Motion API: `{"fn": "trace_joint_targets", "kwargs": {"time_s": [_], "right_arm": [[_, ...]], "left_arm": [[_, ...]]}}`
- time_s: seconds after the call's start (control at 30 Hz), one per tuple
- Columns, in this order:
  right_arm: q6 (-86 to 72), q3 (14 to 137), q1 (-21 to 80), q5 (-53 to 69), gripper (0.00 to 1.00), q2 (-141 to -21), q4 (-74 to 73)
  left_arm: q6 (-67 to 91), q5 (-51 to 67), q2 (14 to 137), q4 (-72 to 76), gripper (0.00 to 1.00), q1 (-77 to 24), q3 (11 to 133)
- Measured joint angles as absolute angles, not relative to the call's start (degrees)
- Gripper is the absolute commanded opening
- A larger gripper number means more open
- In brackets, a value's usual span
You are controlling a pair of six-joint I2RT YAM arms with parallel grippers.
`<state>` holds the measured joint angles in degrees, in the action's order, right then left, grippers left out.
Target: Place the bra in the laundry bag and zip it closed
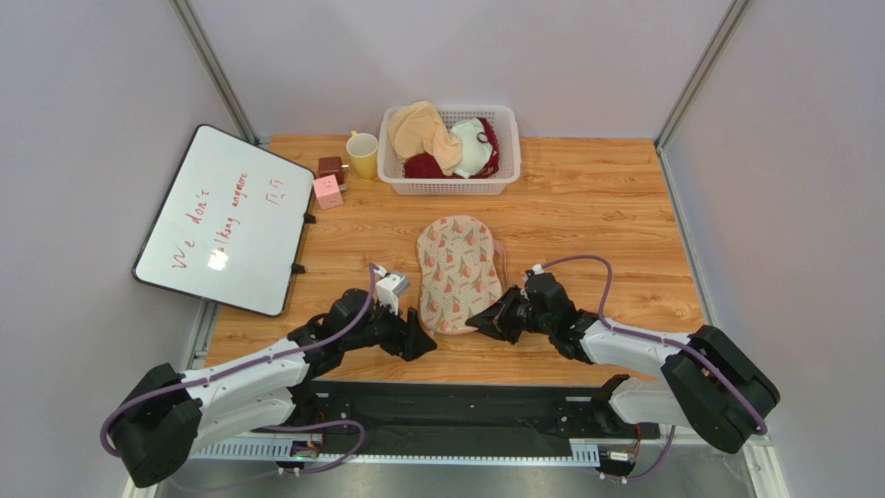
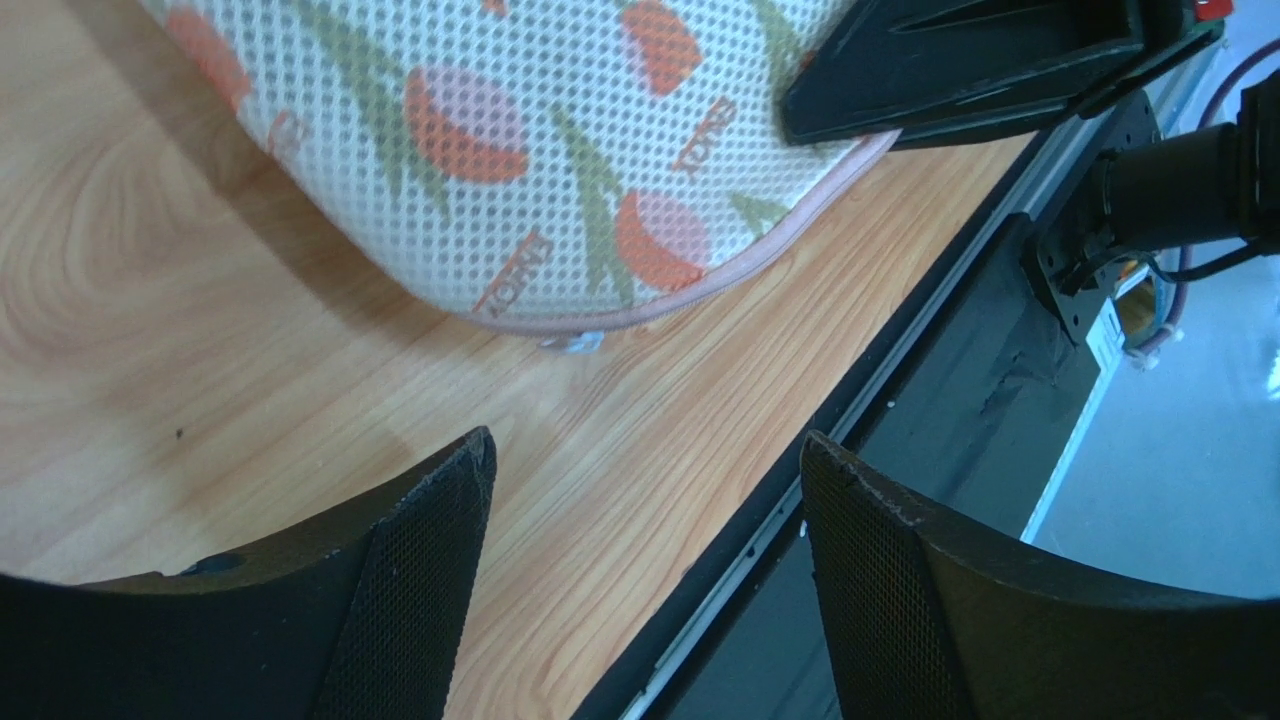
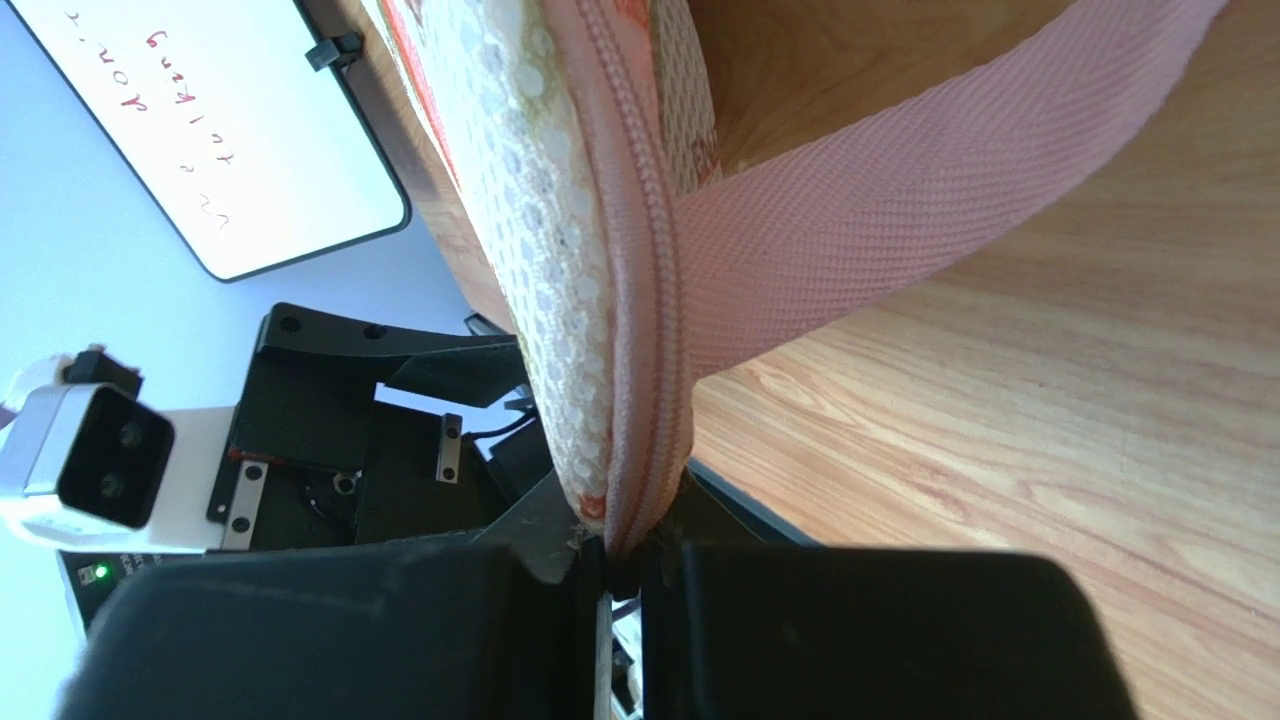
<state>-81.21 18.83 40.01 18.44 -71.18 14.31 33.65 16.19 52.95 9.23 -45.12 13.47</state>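
The laundry bag [image 1: 458,272], cream with pink-red prints, lies at the table's middle, its near end held up off the table. My right gripper [image 1: 482,323] is shut on the pink zipper edging [image 3: 639,345] at its near end; the right wrist view shows my right gripper [image 3: 616,548] pinching that edge, with a pink strap [image 3: 932,195] beside it. My left gripper [image 1: 420,343] is open and empty just left of the bag's near end. In the left wrist view my left gripper [image 2: 646,450] is over bare wood, with the bag [image 2: 496,135] ahead. The grey bra is out of view.
A white slatted basket [image 1: 450,185] at the back holds a beige cloth, a pale mint cloth and a dark-red cloth. A yellow cup [image 1: 363,156], small cubes [image 1: 327,191] and a whiteboard [image 1: 223,218] stand at the left. The table's near edge [image 2: 842,405] is close.
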Motion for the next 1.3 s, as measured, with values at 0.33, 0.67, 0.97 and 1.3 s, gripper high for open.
{"fn": "trace_joint_targets", "kwargs": {"time_s": [0.33,0.67,0.97,1.3], "right_arm": [[-83.09,19.55,36.77,22.92,0.00,-67.68,12.67],[-86.96,19.68,35.53,25.58,0.00,-67.64,14.02],[-89.78,19.66,35.48,26.72,0.00,-66.02,15.35],[-90.21,19.00,35.44,27.18,0.00,-64.62,15.73]], "left_arm": [[29.19,12.69,63.05,11.73,0.68,-48.40,20.25],[30.17,9.52,61.82,14.13,0.69,-50.22,18.37],[31.75,8.91,63.79,19.46,0.69,-50.24,18.35],[31.97,6.26,61.93,20.27,0.24,-50.24,18.35]]}}
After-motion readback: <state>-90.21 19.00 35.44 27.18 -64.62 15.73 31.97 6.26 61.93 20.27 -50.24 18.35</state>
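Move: Hanging at the near edge of the laundry bag, the zip pull lies about 4 cm to the left hand's right, 2 cm ahead and 1 cm lower. From the left hand, the bag's middle is some 12 cm ahead, 7 cm right and 3 cm lower, and the pink strap about 12 cm ahead, 14 cm right and 3 cm lower. From the right hand, already pinching the bag's near-right edge, the pull is about 5 cm left, 1 cm back and 1 cm lower. Raising the pinched edge about 5 cm, the right hand keeps its grip while its fingertips tilt up some 10 degrees. The left hand goes forward and right about 3 cm each way, mostly early, then nearly halts before rising with the edge, up 2.5 cm in all; its fingers tip up slightly and close from wide to under half open around the zip pull, not yet pinching it. ##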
